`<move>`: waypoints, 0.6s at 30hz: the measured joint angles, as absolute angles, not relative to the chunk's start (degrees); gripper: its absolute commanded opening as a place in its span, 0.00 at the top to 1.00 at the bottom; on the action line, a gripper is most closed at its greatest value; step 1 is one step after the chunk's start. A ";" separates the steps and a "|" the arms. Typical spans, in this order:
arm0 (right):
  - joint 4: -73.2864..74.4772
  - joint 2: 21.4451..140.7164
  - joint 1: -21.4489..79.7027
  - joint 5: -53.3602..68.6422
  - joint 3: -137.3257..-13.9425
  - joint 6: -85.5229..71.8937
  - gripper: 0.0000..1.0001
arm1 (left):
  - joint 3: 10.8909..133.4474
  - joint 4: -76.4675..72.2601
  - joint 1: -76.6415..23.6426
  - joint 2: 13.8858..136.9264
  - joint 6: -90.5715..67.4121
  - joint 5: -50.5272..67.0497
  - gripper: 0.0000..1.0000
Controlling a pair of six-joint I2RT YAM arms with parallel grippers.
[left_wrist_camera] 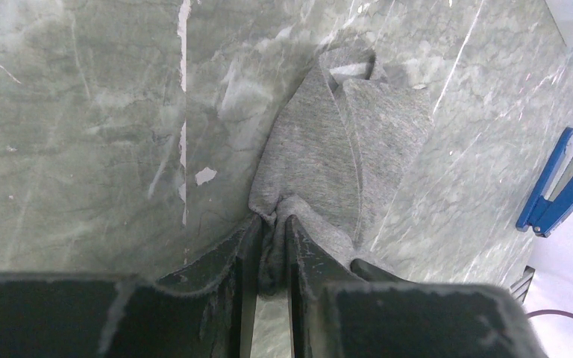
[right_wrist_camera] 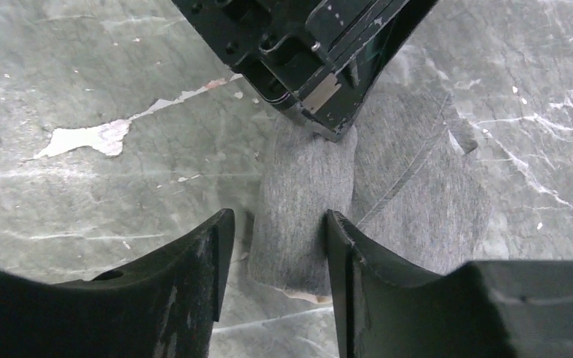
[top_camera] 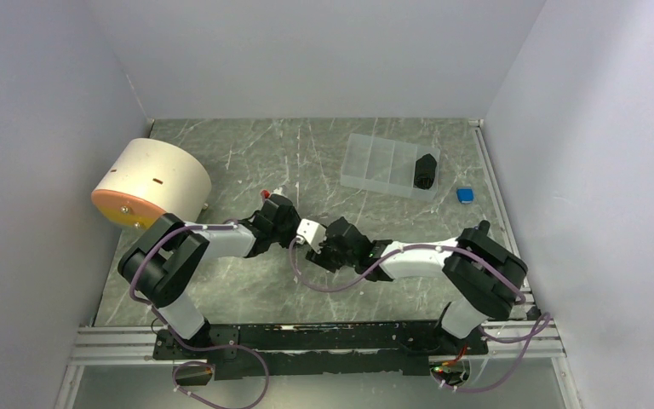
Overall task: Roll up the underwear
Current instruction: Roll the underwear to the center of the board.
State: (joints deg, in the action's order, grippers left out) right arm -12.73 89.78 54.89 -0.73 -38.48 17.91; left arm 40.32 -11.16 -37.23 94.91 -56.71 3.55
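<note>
The underwear point(left_wrist_camera: 328, 142) is a grey knit cloth lying folded on the marbled green table. My left gripper point(left_wrist_camera: 272, 224) is shut on a bunched edge at its near end. In the right wrist view the underwear point(right_wrist_camera: 306, 186) shows as a narrow folded strip beside a wider flat part. My right gripper point(right_wrist_camera: 276, 224) stands open astride the strip's end: the right finger touches the cloth, and the left one leaves a small gap. The left gripper point(right_wrist_camera: 306, 67) presses on the strip's far end. From above, both grippers point(top_camera: 285, 217) point(top_camera: 334, 243) meet at mid-table and hide the cloth.
A cream cylinder with an orange face point(top_camera: 152, 181) lies at the left. A clear compartment box point(top_camera: 379, 162) holding a black item point(top_camera: 426, 170) stands at the back right, with a small blue object point(top_camera: 465, 195) beside it. White walls close in three sides.
</note>
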 measured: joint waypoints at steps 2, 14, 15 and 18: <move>-13.15 90.70 55.24 -1.65 -38.48 18.48 0.54 | 40.32 -11.14 -37.23 94.91 -56.71 3.55 0.77; -13.85 94.37 55.66 -5.02 -41.12 17.56 0.84 | 40.32 -9.67 -36.99 93.86 -56.75 2.79 0.48; -14.02 94.37 55.51 -4.19 -41.12 17.15 0.84 | 40.32 -9.04 -36.77 93.32 -56.69 2.68 0.41; -15.38 94.37 55.16 1.21 -41.10 14.35 0.85 | 40.14 -6.28 -35.92 90.74 -56.23 2.48 0.31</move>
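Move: The underwear's rolled part lies between the right hand's parted fingers, its middle about 2 cm ahead, 2 cm to the left and 2 cm below. The left fingers hold its far end, some 5 cm ahead of the right hand and 3 cm to the left. The unrolled tail is about 7 cm ahead of the right hand, straight on. From the left hand the roll's middle is about 2 cm back, 2 cm right and 1 cm lower, the tail 2 cm ahead and 4 cm right. The right hand eases forward about 1.5 cm and down 1 cm while its fingers close from half open and pinch the near end of the underwear roll, then, keeping that grip, it draws left about 2 cm and back a little over 1 cm. The left hand first stays put with its pinch on the far end; once the right has closed, its fingers open wide around the roll to let go, and it shifts about 1.5 cm left and 1 cm up. ##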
